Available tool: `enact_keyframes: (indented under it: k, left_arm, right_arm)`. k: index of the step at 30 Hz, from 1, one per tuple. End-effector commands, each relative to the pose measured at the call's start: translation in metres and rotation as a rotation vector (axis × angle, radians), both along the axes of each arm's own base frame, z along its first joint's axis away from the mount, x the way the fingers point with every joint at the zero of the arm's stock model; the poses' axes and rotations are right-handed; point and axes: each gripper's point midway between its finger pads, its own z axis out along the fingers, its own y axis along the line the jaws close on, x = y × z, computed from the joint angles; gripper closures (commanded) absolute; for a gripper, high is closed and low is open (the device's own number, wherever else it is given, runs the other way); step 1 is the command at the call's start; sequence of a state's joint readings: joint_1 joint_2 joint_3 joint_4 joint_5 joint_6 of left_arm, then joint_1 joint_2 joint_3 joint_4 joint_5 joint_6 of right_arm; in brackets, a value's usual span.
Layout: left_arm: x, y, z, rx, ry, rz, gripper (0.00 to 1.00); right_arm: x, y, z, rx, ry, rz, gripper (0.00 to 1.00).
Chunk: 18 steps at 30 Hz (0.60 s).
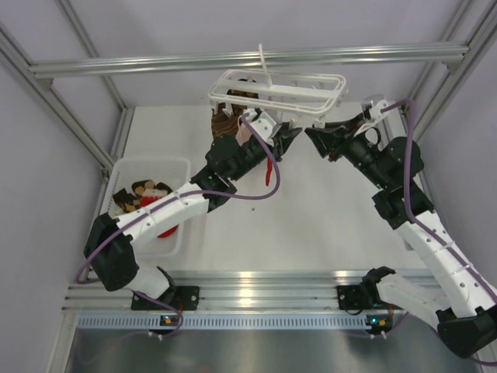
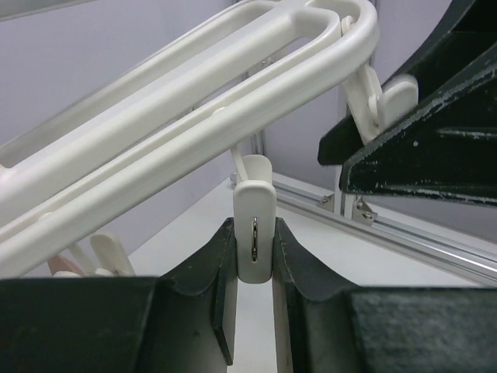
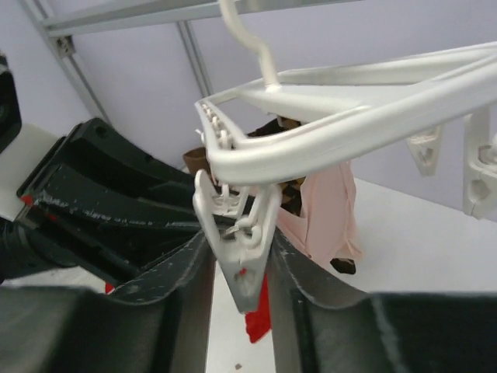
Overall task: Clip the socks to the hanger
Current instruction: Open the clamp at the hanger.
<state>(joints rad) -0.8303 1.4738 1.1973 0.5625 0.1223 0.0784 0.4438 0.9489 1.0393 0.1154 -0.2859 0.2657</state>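
The white hanger (image 1: 311,87) hangs by its hook from the top rail. A brown striped sock (image 1: 227,118) and a pale pink sock (image 3: 326,206) hang from its left end. My left gripper (image 1: 287,136) is under the hanger; in the left wrist view (image 2: 254,256) it is shut on a white clip (image 2: 254,225). My right gripper (image 1: 312,138) faces it and in the right wrist view (image 3: 242,264) is open round another clip (image 3: 242,245). A red sock (image 1: 269,169) dangles farther left, behind my left gripper; whether a clip grips it is unclear.
A white basket (image 1: 180,165) with several more socks stands at the left of the table. The aluminium rail (image 1: 248,61) crosses above the hanger, with frame posts at both sides. The two grippers are nearly touching under the hanger.
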Motion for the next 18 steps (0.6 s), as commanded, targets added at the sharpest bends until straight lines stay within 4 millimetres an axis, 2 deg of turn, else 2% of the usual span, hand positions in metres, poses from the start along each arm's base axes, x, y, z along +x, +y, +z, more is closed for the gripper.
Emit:
enact_keyframes:
  k: [1, 3, 4, 6, 10, 11, 12, 15, 18]
  left_arm:
    - [-0.014, 0.01, 0.034, -0.025, -0.039, -0.009, 1.0]
    - [-0.017, 0.01, 0.028, 0.011, -0.022, -0.012, 1.0]
    - [-0.017, 0.01, 0.03, 0.025, -0.032, -0.008, 1.0]
    - [-0.02, 0.008, 0.026, 0.06, -0.024, -0.007, 1.0]
    - [-0.022, 0.006, 0.02, 0.098, -0.024, 0.005, 1.0]
    - [-0.024, 0.006, 0.02, 0.1, -0.025, 0.003, 1.0]
    - [-0.025, 0.005, 0.02, 0.105, -0.027, 0.001, 1.0]
    - [-0.03, 0.001, 0.017, 0.122, -0.029, -0.022, 1.0]
    - [-0.03, -0.002, 0.012, 0.143, -0.02, -0.022, 1.0]
  right_arm:
    - [-0.005, -0.034, 0.041, 0.074, -0.04, -0.144, 0.62]
    - [-0.016, -0.034, 0.038, 0.056, -0.028, -0.113, 0.48]
    - [-0.028, -0.036, 0.048, 0.056, -0.064, -0.091, 0.44]
    - [-0.046, -0.029, 0.044, 0.019, -0.055, -0.013, 0.38]
    - [-0.089, -0.016, 0.05, 0.021, -0.087, 0.167, 0.27]
    - [-0.095, -0.012, 0.052, 0.047, -0.067, 0.205, 0.21]
    - [-0.101, -0.007, 0.053, 0.056, -0.057, 0.25, 0.0]
    - [-0.092, -0.001, 0.055, 0.125, 0.037, 0.258, 0.0]
    - [-0.084, 0.011, 0.067, 0.167, 0.085, 0.306, 0.0]
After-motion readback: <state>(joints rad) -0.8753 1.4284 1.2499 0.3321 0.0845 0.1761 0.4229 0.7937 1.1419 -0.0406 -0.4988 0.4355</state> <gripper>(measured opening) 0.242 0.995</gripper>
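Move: The right hand still has the hanger's end clamp between its pads. The clip pinched by the left hand lies about 8 cm to its left, level with it, and the hanger's rail is some 4 cm above. For the left hand that clip is in its fingers, the end clamp is about 8 cm to its right, and the pink sock hangs roughly 11 cm to its left and 10 cm lower. The right fingers open wide, freeing the end clamp, and back off about 9 cm, rising 5; left keeps its pinch. ##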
